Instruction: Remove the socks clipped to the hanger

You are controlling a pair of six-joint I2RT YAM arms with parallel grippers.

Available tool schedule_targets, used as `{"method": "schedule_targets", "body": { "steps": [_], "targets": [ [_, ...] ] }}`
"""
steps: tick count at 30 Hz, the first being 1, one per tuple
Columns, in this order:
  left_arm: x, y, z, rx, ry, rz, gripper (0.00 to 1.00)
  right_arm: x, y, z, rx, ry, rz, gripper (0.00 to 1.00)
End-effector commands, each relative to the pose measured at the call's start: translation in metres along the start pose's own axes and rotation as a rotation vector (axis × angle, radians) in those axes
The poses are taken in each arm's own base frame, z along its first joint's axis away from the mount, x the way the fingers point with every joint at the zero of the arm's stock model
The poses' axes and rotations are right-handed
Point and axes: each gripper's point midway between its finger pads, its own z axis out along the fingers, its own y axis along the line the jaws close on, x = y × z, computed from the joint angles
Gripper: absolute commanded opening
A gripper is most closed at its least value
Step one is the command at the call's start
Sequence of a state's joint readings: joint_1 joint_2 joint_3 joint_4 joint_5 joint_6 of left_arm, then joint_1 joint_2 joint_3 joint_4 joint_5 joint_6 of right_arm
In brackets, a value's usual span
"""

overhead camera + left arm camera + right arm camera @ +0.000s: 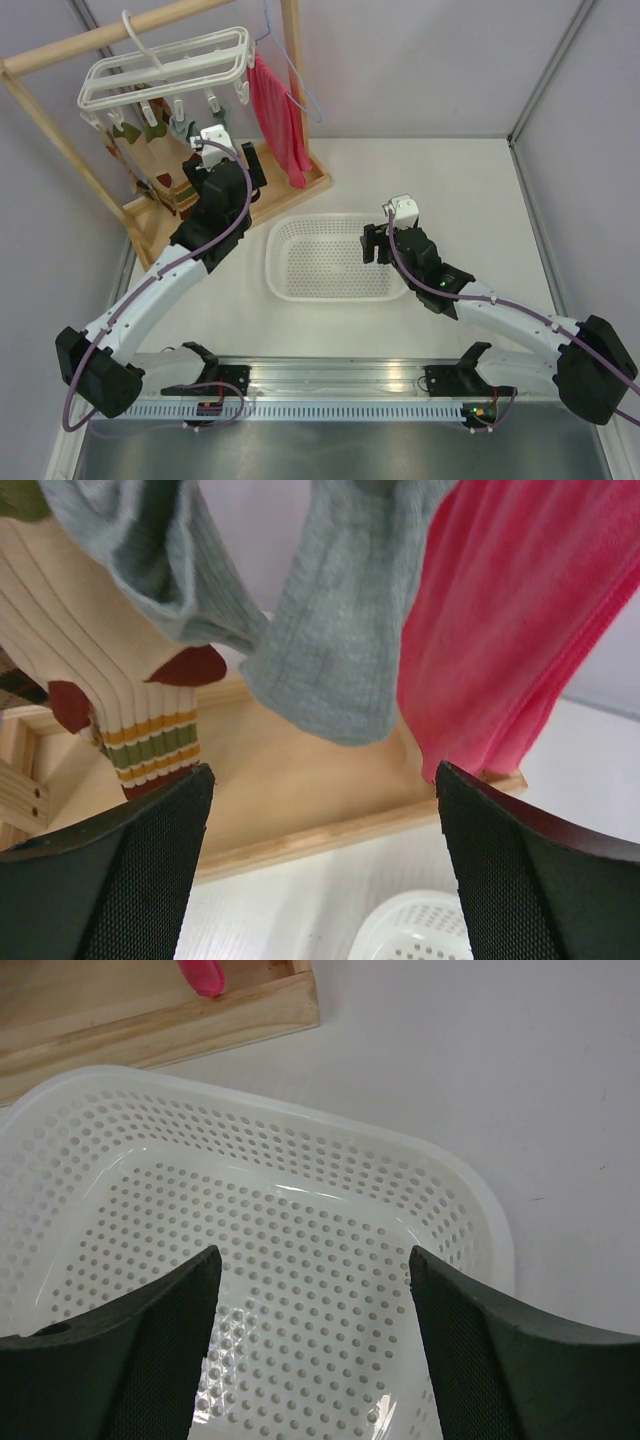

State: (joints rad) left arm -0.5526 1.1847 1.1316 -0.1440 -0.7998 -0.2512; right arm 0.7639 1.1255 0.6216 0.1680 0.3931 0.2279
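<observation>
The white hanger (170, 68) hangs by its hook from the wooden rod at the back left. Socks dangle from its clips: argyle socks (150, 165) and grey-green ones (181, 126). My left gripper (242, 160) is open and empty just below and to the right of them. In the left wrist view its gripper (325, 780) sits under a grey sock (340, 630), apart from it, with an argyle sock (110, 710) at the left. My right gripper (375, 243) hovers open and empty over the basket's right side; the right wrist view shows this gripper (313, 1260) with nothing between its fingers.
A white mesh basket (330, 258) (300, 1160) sits mid-table, with nothing in it where it shows. A red cloth (280, 120) (520, 610) hangs on a blue wire hanger (295, 70) right of the socks. The wooden rack base (300, 185) (300, 780) lies below them.
</observation>
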Motion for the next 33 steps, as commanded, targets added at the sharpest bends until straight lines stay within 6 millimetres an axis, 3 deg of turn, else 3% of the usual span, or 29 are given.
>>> {"method": "schedule_targets", "body": {
  "steps": [1, 8, 12, 15, 16, 18, 21, 25, 27, 33],
  "targets": [
    [-0.023, 0.01, 0.006, -0.098, -0.099, 0.012, 0.94, -0.007, 0.006, 0.003, -0.022, -0.032, 0.006, 0.8],
    [-0.03, 0.005, 0.027, -0.133, -0.142, 0.055, 0.95, -0.008, 0.016, 0.004, -0.071, -0.045, 0.036, 0.8],
    [-0.031, 0.002, 0.036, -0.13, -0.138, 0.057, 0.9, -0.007, 0.016, 0.004, -0.072, -0.044, 0.034, 0.8],
    [-0.031, 0.001, 0.041, -0.127, -0.14, 0.055, 0.78, -0.006, 0.015, 0.003, -0.071, -0.044, 0.031, 0.8],
    [-0.031, 0.0, 0.042, -0.122, -0.141, 0.054, 0.64, -0.006, 0.015, 0.002, -0.071, -0.046, 0.031, 0.8],
    [-0.032, 0.0, 0.044, -0.119, -0.142, 0.055, 0.51, -0.005, 0.015, 0.002, -0.071, -0.046, 0.033, 0.8],
    [-0.037, 0.0, 0.046, -0.111, -0.152, 0.07, 0.42, -0.005, 0.015, 0.001, -0.076, -0.046, 0.035, 0.8],
    [-0.041, 0.001, 0.045, -0.104, -0.159, 0.083, 0.09, -0.005, 0.015, 0.0, -0.078, -0.047, 0.037, 0.8],
    [-0.043, 0.004, 0.041, -0.102, -0.159, 0.107, 0.03, -0.006, 0.015, -0.001, -0.078, -0.048, 0.036, 0.8],
    [-0.055, 0.008, 0.012, 0.011, -0.153, 0.066, 0.02, -0.008, 0.016, -0.002, -0.082, -0.047, 0.036, 0.8]
  ]
}}
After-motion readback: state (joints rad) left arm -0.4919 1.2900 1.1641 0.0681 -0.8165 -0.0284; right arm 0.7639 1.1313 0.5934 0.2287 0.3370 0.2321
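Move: The grey sock hanging between the left hand's open fingers is about 6 cm ahead, 1 cm left and 5 cm above, its toe end nearest. The other grey sock hangs some 6 cm to the left of it, about as far out and as high. The pink cloth is roughly 8 cm right of the hand, 7 cm ahead and 3 cm up. From the right hand, the nearer grey sock is some 12 cm ahead, 28 cm left and 18 cm up. The left fingers, wide open at first, shut fully and pinch the toe end of the nearer grey sock after reaching about 4.5 cm forward and a little left. The wrist rolls some 10 degrees, left side up, on the way. With the fingers closed, the hand then starts back about 1 cm and up a similar amount, keeping the pinch. ##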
